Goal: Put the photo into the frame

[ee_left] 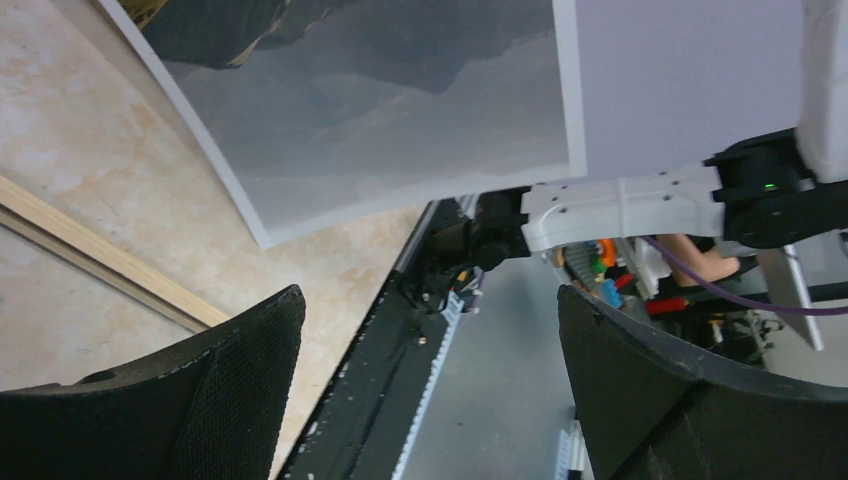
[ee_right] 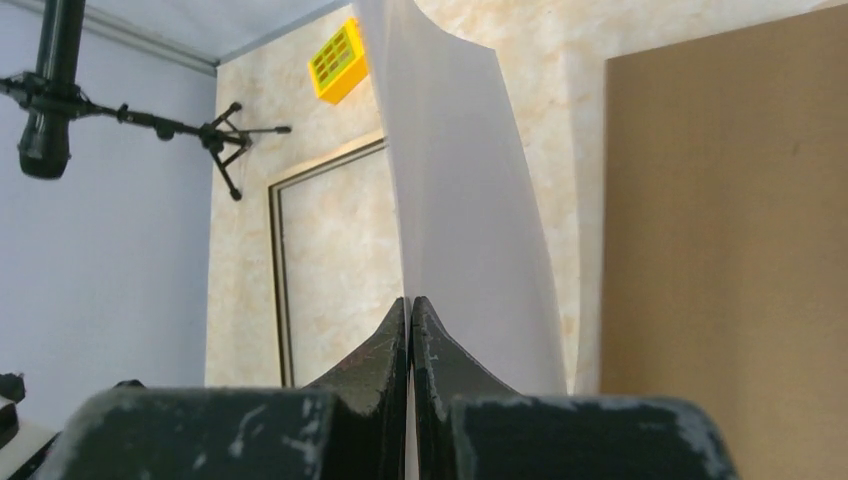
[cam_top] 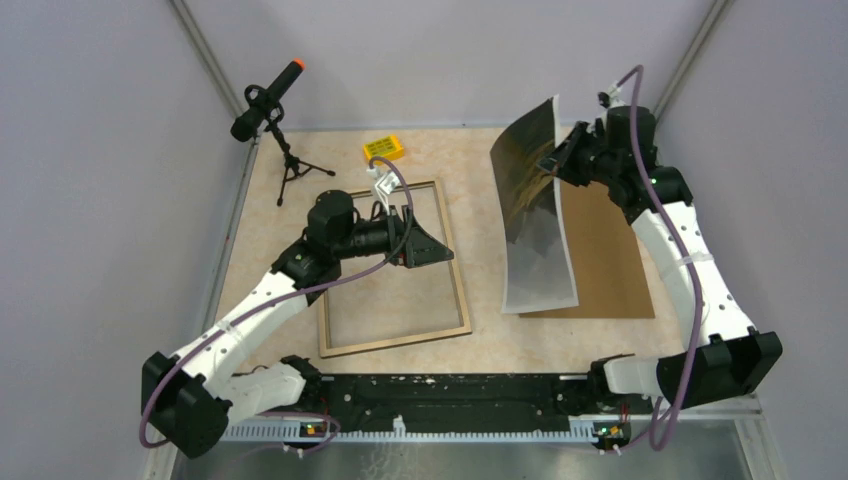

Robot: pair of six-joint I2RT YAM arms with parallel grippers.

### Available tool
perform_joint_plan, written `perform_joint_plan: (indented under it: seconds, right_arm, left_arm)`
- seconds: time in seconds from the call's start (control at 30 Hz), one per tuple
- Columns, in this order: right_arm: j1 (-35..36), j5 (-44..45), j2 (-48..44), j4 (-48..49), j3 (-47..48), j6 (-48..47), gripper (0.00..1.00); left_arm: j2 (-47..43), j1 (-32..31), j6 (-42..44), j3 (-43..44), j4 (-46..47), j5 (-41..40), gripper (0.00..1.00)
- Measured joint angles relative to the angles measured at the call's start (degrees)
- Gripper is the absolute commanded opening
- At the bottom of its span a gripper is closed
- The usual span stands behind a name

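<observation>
My right gripper [cam_top: 556,163] [ee_right: 410,300] is shut on the right edge of the photo [cam_top: 535,215], lifting it so the print bows upward; its near edge hangs above the table. From the right wrist, the photo's white back [ee_right: 465,200] curves away from the pinched jaws. Seen from the left wrist, the photo's grey mountain face [ee_left: 380,100] hangs above the tabletop. The frame [cam_top: 460,295] lies flat at centre left, light wood side up. My left gripper [cam_top: 437,248] [ee_left: 430,390] hovers open over the frame's right part, holding nothing.
A brown hardboard sheet [cam_top: 610,255] lies under and right of the photo. A yellow block [cam_top: 384,149] sits at the back. A telescope on a small tripod [cam_top: 282,135] stands at back left. The black base rail [cam_top: 450,390] runs along the near edge.
</observation>
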Motion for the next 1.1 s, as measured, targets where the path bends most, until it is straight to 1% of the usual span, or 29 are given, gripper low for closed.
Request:
perform_joint_plan:
  seconds: [0.1,0.13,0.2,0.3,0.37,0.47,0.5,0.6,0.67,0.73,0.83,0.9,0.97,1.1]
  right_arm:
    - [9.3,10.1,0.5,-4.7,4.8,1.0,0.0]
    - [11.4,12.6,0.5,-5.6,5.7,1.2,0.0]
    - [16.5,17.9,0.4,-6.7,7.3,1.5,0.0]
    - [22.3,23.9,1.2,-7.6,8.2,2.3,0.0]
    - [25.5,27.3,3.1,-7.8,8.9,3.3,0.0]
    - [30.6,31.3,8.5,-7.2,10.5,4.8,0.0]
    - [32.6,32.7,11.5,-7.3,12.0,5.2,0.0]
    - [36.5,35.0,19.6,-7.3,17.1,5.3,0.0]
    - [38.1,35.4,23.5,-6.9,19.5,5.7,0.0]
    - [39.3,35.0,25.8,-5.5,20.2,6.6,0.0]
    - [40.6,34.3,27.1,-2.5,20.0,9.0,0.0]
    - [41.1,33.9,27.2,0.7,19.2,11.1,0.0]
    - [41.7,32.9,27.2,6.2,16.9,14.1,0.0]
    - [42.1,31.0,29.8,14.5,13.3,20.1,0.0]
  left_arm:
    - [-3.9,0.0,-3.7,-0.6,0.3,-1.8,0.99]
    - [-5.2,0.0,-4.1,-0.9,0.3,-2.7,0.98]
    - [-8.1,0.0,-4.2,-1.3,0.3,-4.9,0.98]
    - [-10.0,0.0,-3.2,-1.2,-0.7,-8.8,0.99]
    - [-10.2,0.0,-2.3,-0.9,-2.8,-11.6,0.99]
    - [-10.2,0.0,-1.1,0.0,-8.1,-16.9,0.98]
    - [-10.2,0.0,-0.7,0.3,-9.8,-18.6,0.98]
    - [-10.2,1.3,0.6,1.6,-15.3,-22.3,0.98]
    - [-10.1,3.7,1.3,2.4,-18.6,-23.1,0.98]
    - [-10.1,8.1,2.6,2.8,-20.9,-22.9,0.98]
    - [-10.1,17.1,5.2,3.2,-24.2,-21.8,0.98]
    - [-10.1,22.0,7.9,4.5,-27.2,-23.4,0.98]
    - [-10.1,23.8,10.7,6.6,-29.8,-26.1,0.98]
    - [-10.8,24.0,16.6,10.6,-31.9,-31.5,0.98]
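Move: Below and to the left of the right hand, which already holds the photo pinched by one edge, lies the frame, its middle about 32 cm left, 9 cm back and 28 cm down. On the table too, the brown board is about 11 cm right and 6 cm back, the yellow box some 36 cm left and 18 cm ahead. From the empty left hand the frame's middle is roughly 11 cm left, 5 cm ahead and 25 cm below. Carrying the photo left by nearly 30 cm until it hangs over the frame, the right hand first rises a little, then sinks to end some 7 cm lower, its shut fingers keeping their pinch on the edge. The open left hand clears the way, rising briefly and ending about 20 cm left and a bit forward while turning counter-clockwise by nearly 50 degrees. ##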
